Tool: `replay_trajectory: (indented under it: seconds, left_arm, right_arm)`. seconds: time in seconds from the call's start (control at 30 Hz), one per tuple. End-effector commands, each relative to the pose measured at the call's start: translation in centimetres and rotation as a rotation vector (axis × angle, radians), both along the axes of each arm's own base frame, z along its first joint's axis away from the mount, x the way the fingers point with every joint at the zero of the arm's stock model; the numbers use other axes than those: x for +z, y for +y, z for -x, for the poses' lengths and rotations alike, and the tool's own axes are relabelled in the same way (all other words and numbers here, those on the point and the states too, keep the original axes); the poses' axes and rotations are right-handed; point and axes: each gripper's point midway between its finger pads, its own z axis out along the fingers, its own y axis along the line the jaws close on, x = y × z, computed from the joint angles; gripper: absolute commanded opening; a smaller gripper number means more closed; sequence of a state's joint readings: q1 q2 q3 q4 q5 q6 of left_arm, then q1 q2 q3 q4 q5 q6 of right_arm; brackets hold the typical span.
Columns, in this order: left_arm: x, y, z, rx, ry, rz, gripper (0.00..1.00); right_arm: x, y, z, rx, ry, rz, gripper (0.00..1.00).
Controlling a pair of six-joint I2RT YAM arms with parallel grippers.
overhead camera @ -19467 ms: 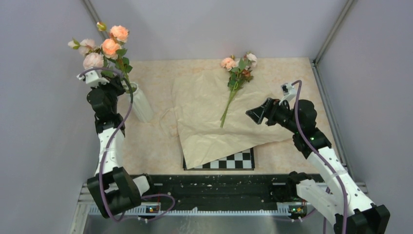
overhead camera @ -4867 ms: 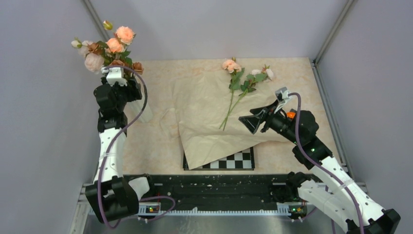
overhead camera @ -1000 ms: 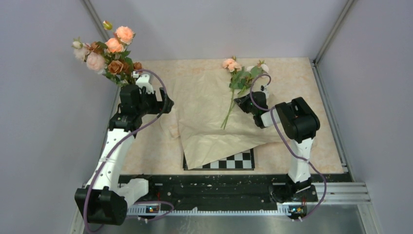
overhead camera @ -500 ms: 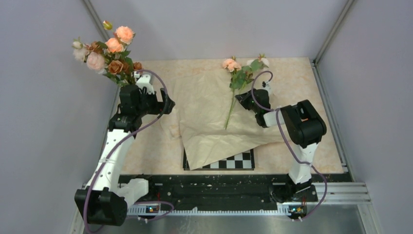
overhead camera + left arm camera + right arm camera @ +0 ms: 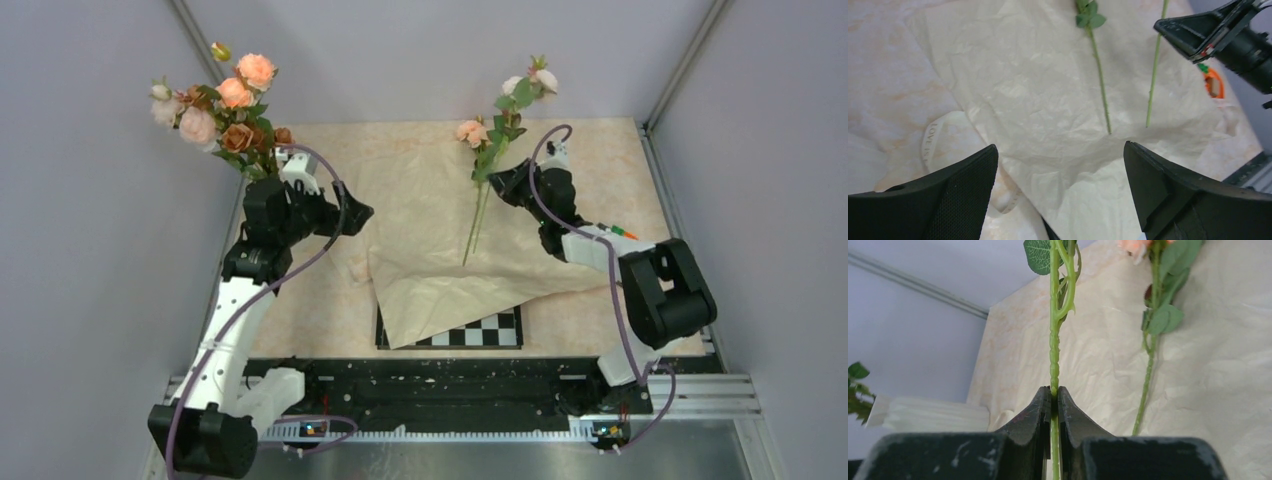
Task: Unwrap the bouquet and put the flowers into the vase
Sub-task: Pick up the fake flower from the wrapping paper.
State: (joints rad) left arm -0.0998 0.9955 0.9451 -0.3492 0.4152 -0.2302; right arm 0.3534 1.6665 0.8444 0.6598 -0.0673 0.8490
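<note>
My right gripper [image 5: 500,182] [image 5: 1054,390] is shut on the green stem [image 5: 1054,347] of one flower, held up off the paper with its pale bloom [image 5: 532,82] raised near the back wall. A second flower [image 5: 470,131] lies on the unfolded beige wrapping paper [image 5: 430,230], its stem [image 5: 1147,377] beside the held one. Several roses [image 5: 225,100] stand at the back left. The left arm hides the vase from above; its white ribbed side [image 5: 933,415] shows in the right wrist view. My left gripper [image 5: 352,214] [image 5: 1060,147] hangs open and empty over the paper's left part.
A cream ribbon [image 5: 930,142] lies on the table by the paper's left edge. A checkerboard [image 5: 480,328] pokes out under the paper's near corner. Grey walls close in the back and both sides. The arm bases sit on the black rail [image 5: 440,385].
The right gripper has come down, shut on a stem and swung toward the back, lifting its flower off the paper so the bloom now stands high. The left gripper has shifted right and opened.
</note>
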Motion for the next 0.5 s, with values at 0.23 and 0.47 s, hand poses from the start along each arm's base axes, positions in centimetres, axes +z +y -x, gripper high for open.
replay_trajectory:
  seconds: [0.23,0.47]
  left_arm:
    - [13.1,-9.3,4.6,-0.319,-0.21,0.503,0.99]
    - [16.3,-12.3,6.8,-0.417,-0.245,0.584,0.99]
  right_arm:
    - [14.5,9.0,10.2,0.511,-0.377,0.101,0.0]
    - [18.6,13.5,16.3,0.751,-0.46,0.07,0.0]
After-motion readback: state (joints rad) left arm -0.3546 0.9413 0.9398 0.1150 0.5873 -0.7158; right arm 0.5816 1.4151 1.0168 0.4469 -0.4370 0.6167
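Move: Ahead of the left hand by about 12 cm, some 26 cm to its right and 8 cm lower, is the fake flower's stem, already pinched in the right hand. The vase stands roughly 16 cm left of the left hand and 6 cm farther out, its middle some 10 cm lower. From the right hand the open left gripper is about 26 cm left, 12 cm back and 8 cm up; the peach flower lies 5 cm ahead, 3 cm left and 13 cm below. Keeping its pinch on the stem, the right hand carries the flower up about 14 cm while drawing back and left nearly as far, turning some 35 degrees counter-clockwise and tipping its fingers upward. The left hand comes to meet it, rising about 12 cm and going 11 cm right with some drawing back, fingers still wide open, its left side rolling down about 30 degrees as it turns clockwise. ##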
